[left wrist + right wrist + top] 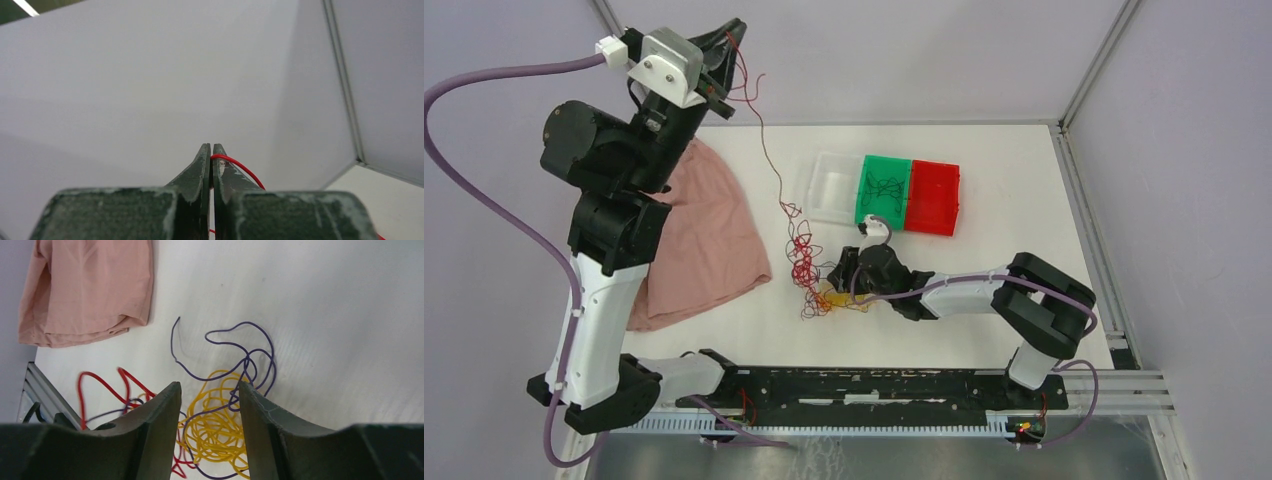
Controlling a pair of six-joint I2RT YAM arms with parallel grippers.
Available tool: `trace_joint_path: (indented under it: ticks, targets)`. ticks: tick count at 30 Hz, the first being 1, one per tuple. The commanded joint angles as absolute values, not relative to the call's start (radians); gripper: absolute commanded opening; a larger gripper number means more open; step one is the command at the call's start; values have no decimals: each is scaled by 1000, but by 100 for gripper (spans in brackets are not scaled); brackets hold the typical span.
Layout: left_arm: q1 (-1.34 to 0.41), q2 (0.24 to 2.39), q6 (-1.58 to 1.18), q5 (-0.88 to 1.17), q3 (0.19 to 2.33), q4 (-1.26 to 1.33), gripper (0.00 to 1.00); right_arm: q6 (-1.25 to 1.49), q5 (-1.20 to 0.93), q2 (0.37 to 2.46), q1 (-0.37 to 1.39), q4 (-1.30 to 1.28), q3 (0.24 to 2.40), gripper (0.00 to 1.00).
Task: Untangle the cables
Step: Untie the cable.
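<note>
The cables are thin red, yellow and dark purple wires tangled in a heap [804,265] mid-table. One red wire [764,130] rises out of the heap, stretched up to my left gripper [727,48], which is raised high at the back left. In the left wrist view that gripper [211,146] is shut on the red wire [240,167]. My right gripper [846,278] is low at the heap's right side. In the right wrist view it [208,385] stands open over a yellow coil [220,422], with purple loops [240,335] beyond and red loops [102,385] to the left.
A pink cloth [709,230] lies left of the heap, also seen as the pink cloth [85,290] in the right wrist view. Behind the heap stand a clear tray [832,185], a green tray [884,190] holding dark wires, and a red tray [934,197]. A black rail [874,385] runs along the near edge.
</note>
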State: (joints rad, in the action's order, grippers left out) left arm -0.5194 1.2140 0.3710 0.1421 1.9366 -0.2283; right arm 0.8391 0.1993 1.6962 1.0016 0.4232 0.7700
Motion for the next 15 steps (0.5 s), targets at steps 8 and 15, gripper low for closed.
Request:
trace_joint_path:
  ticks: [8,15]
  targets:
    - [-523,1211,495,58,1942,-173,3,630,267,1404,1006,343,786,73]
    - [-524,1186,470,124,1870,-205,3,502,28,1302,1021,422,862,95]
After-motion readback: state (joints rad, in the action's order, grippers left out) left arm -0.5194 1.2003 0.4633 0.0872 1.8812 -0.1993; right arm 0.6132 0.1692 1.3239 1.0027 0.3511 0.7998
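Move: The hanging red tangle, the likely next grasp, lies about 5 cm to the right hand's left, 3 cm ahead and some 3 cm higher; from the left hand, which already grips its upper end, it hangs about 55 cm below, 2 cm back and 3 cm to the right. The yellow cable lies about 5 cm below the right hand, 1 cm back and 2 cm to its right; the dark blue cable's loose loops are 4 cm ahead, straight in line, also 5 cm down. The red cable stays pinched high in the left fingers, which jog up a little over 2 cm and then sink again, ending just below where they began. Beside the tangle's lower end the right hand edges right and slightly down, then climbs quickly away from the yellow cable, about 15 cm net, tipping its fingers up some 20 degrees and spreading them almost fully. ##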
